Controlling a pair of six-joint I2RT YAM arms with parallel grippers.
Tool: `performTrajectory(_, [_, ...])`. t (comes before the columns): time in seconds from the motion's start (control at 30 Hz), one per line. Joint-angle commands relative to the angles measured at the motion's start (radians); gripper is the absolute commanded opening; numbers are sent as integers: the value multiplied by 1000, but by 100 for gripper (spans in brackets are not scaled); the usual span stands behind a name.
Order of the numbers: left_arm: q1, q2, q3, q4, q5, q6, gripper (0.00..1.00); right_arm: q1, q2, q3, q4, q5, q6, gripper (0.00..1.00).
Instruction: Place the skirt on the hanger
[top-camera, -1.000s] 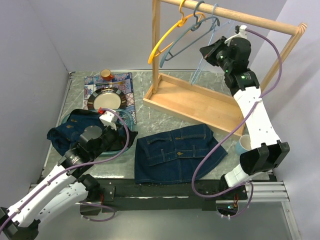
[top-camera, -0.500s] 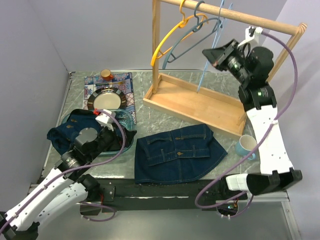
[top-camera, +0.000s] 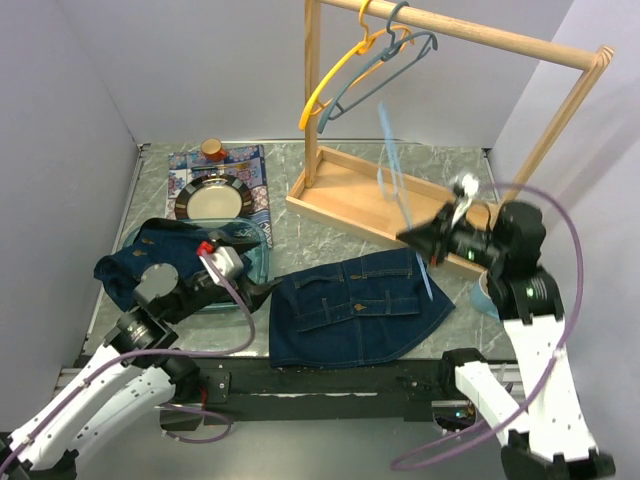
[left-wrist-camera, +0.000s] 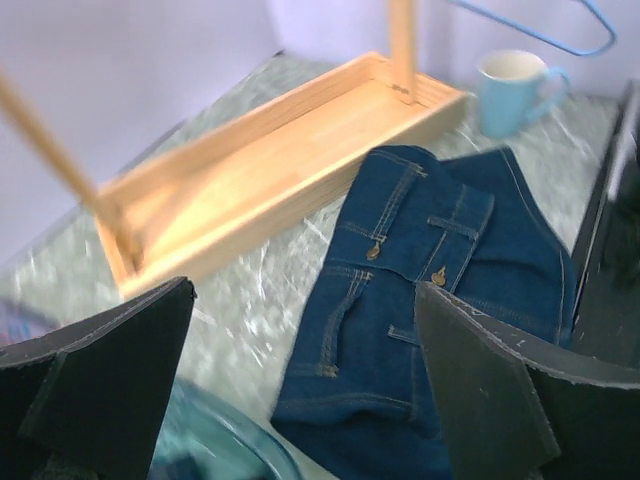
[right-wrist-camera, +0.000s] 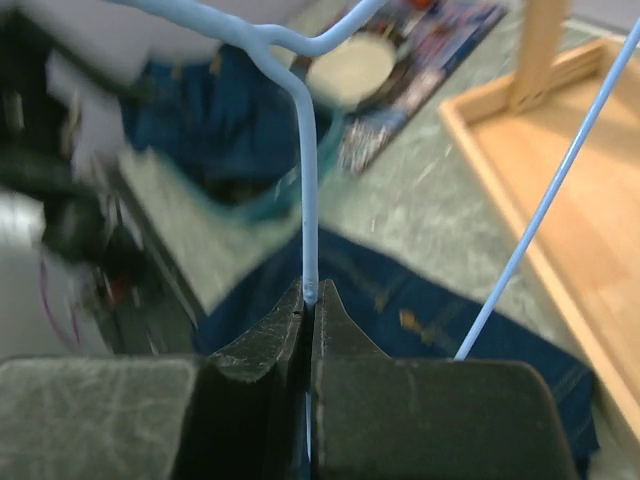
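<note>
The denim skirt (top-camera: 355, 310) lies flat on the table's near middle, and shows in the left wrist view (left-wrist-camera: 440, 300) and in the right wrist view (right-wrist-camera: 400, 300). My right gripper (top-camera: 425, 240) hangs above the skirt's far right corner, shut on the wire of a light blue hanger (top-camera: 390, 170) that is off the rail and tilted in the air. Close up, the jaws (right-wrist-camera: 310, 295) pinch the hanger (right-wrist-camera: 309, 200). My left gripper (top-camera: 265, 290) stands open just left of the skirt with nothing between its fingers (left-wrist-camera: 305, 290).
A wooden rack (top-camera: 460, 30) with a tray base (top-camera: 390, 205) stands at the back, carrying a yellow hanger (top-camera: 330, 80) and a grey-blue hanger (top-camera: 385, 70). A blue mug (left-wrist-camera: 510, 90) sits right of the skirt. At left are a teal bowl (top-camera: 255, 265) with denim cloth (top-camera: 150, 255) and a plate (top-camera: 212, 200).
My right arm has taken the light blue hanger off the rail and brought it down and forward over the skirt. The left gripper has edged right toward the skirt.
</note>
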Motion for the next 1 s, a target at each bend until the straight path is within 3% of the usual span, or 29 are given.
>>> performTrajectory(0.0, [0, 92, 120, 13, 223, 276, 97, -8, -95, -41, -228, -157, -379, 0])
performTrajectory(0.13, [0, 127, 230, -23, 289, 347, 97, -1, -63, -7, -410, -184, -629, 0])
performTrajectory(0.3, [-1, 152, 293, -52, 349, 410, 97, 111, 159, 68, -716, -152, -877, 0])
performTrajectory(0.47, [-9, 204, 332, -135, 392, 442, 98, 243, 210, 70, -684, -80, -901, 0])
performTrajectory(0.63, [-40, 270, 310, -204, 422, 462, 99, 286, 271, 103, -714, -94, -961, 0])
performTrajectory(0.8, [-116, 344, 270, -173, 338, 482, 100, 347, 317, 126, -760, -85, -1001, 0])
performTrajectory(0.97, [-139, 435, 284, -155, 281, 502, 92, 373, 337, 145, -797, -92, -1040, 0])
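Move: The right gripper holds the blue hanger. The skirt's middle lies about 7 cm back and 7 cm left of it, some 28 cm below; the rack's tray is 16 cm ahead and 3 cm right, the mug 24 cm right and 3 cm back. From the open left gripper, the hanger's middle is roughly 24 cm right, 8 cm ahead and slightly higher, the skirt 18 cm right and 4 cm back, the basket 20 cm left and 6 cm ahead. Keep the right fingers shut on the hanger and bring it down about 12 cm and back 9, drifting a little left, over the skirt, swinging the wrist some 45 degrees counter-clockwise as it goes. Lift the open left gripper, then drop it back to slightly below its starting height while shifting right towards the hanger's free end and turning clockwise; leave its fingers open. ##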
